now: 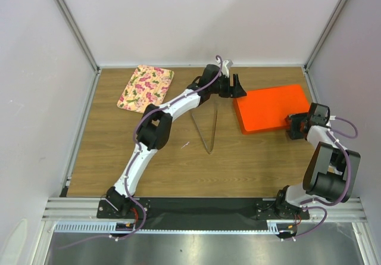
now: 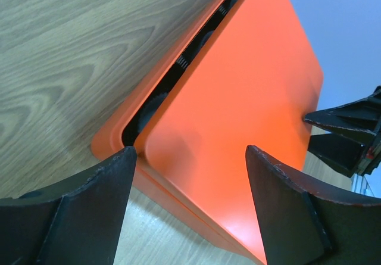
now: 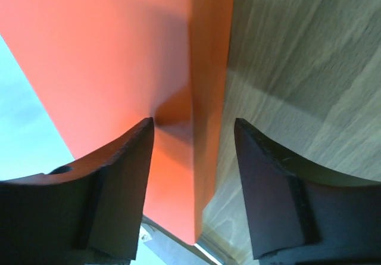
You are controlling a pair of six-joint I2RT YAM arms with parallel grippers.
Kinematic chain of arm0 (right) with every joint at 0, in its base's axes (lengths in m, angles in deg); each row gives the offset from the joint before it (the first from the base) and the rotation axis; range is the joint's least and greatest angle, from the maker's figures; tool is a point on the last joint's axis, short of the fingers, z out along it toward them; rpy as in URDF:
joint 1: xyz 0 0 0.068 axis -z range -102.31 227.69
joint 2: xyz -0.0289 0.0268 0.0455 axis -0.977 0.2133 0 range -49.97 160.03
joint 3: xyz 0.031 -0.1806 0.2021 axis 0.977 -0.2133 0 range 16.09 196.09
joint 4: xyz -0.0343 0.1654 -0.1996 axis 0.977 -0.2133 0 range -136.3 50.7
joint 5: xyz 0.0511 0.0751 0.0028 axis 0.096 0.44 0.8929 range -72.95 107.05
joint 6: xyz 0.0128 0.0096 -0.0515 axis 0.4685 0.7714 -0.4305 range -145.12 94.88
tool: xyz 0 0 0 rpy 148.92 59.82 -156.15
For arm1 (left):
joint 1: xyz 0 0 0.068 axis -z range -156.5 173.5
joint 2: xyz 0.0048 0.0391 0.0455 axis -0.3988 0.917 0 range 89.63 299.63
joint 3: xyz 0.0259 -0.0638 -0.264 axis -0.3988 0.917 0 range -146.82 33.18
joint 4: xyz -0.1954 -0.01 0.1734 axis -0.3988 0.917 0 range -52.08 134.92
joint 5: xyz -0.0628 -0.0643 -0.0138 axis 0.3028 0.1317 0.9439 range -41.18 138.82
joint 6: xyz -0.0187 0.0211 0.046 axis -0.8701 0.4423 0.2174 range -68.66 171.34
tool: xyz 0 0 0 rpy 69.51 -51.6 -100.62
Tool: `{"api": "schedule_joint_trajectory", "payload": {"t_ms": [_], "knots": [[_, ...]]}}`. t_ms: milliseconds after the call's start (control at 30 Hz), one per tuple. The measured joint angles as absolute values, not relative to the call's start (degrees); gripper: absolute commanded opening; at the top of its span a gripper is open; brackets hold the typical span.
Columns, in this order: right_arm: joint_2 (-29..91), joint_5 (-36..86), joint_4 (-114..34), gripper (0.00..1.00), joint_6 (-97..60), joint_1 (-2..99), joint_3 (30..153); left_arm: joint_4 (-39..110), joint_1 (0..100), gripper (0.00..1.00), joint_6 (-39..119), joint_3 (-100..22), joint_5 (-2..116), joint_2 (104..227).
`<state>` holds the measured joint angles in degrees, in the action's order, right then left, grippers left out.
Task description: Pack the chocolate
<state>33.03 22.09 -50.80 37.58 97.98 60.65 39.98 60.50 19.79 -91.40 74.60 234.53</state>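
An orange box lies flat at the right of the table, its lid sitting slightly askew on the base. A dark slot shows along one edge; I cannot make out the chocolate in it. My left gripper is at the box's far left corner. It is open, with that corner between its fingers and untouched. My right gripper straddles the box's near right edge. It is open, one finger over the lid and the other beside the box wall, with a gap to it.
A floral pad lies at the back left. Thin metal tongs in a V shape lie mid-table, with a small white scrap next to them. The right gripper's dark fingers show at the box's near right edge.
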Motion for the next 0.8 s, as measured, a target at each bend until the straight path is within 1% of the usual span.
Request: {"api": "schedule_joint_trajectory", "payload": {"t_ms": [100, 200, 233, 267, 367, 467, 800], "knots": [[33.1, 22.4, -48.9, 0.53, 37.3, 98.1, 59.6, 40.0, 60.5, 0.79, 19.8, -91.4, 74.6, 235.1], [33.1, 22.6, -46.5, 0.41, 37.4, 98.2, 59.0, 39.9, 60.5, 0.79, 19.8, -91.4, 74.6, 235.4], [33.1, 22.7, -45.7, 0.41, 37.3, 98.1, 58.8, 39.9, 60.5, 0.79, 19.8, -91.4, 74.6, 235.4], [33.0, 22.7, -45.0, 0.37, 37.4, 98.0, 58.5, 39.9, 60.5, 0.79, 19.8, -91.4, 74.6, 235.4], [32.8, 23.0, -43.7, 0.31, 37.7, 97.9, 57.8, 39.9, 60.4, 0.79, 19.8, -91.4, 74.5, 235.5], [32.6, 23.1, -42.7, 0.27, 37.8, 97.6, 57.7, 40.0, 60.3, 0.78, 19.9, -91.4, 74.5, 235.5], [32.5, 23.3, -40.6, 0.25, 38.3, 97.3, 57.1, 40.6, 60.2, 0.77, 19.9, -91.4, 74.5, 235.6]]}}
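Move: The near long edge of the orange lid, close to its right corner, lies between the right hand's open fingers, about 1 cm ahead and 1 cm below. The lid's middle is some 5 cm farther out and 9 cm to the left of that hand; the orange box sits right under the lid, its middle about 4 cm below the hand. From the open left hand the lid's middle lies roughly 7 cm back, 13 cm to the right and 3 cm below. The right hand closes to about half its former opening and pinches the lid's near edge, one finger on the top face and one on the side, then carries that edge forward about 1.5 cm and up a little under 1 cm, tilting its fingers some 5 to 10 degrees more level as it goes. The left hand, still open by the lid's far left corner, meanwhile sinks about 1.5 cm and stays there. ##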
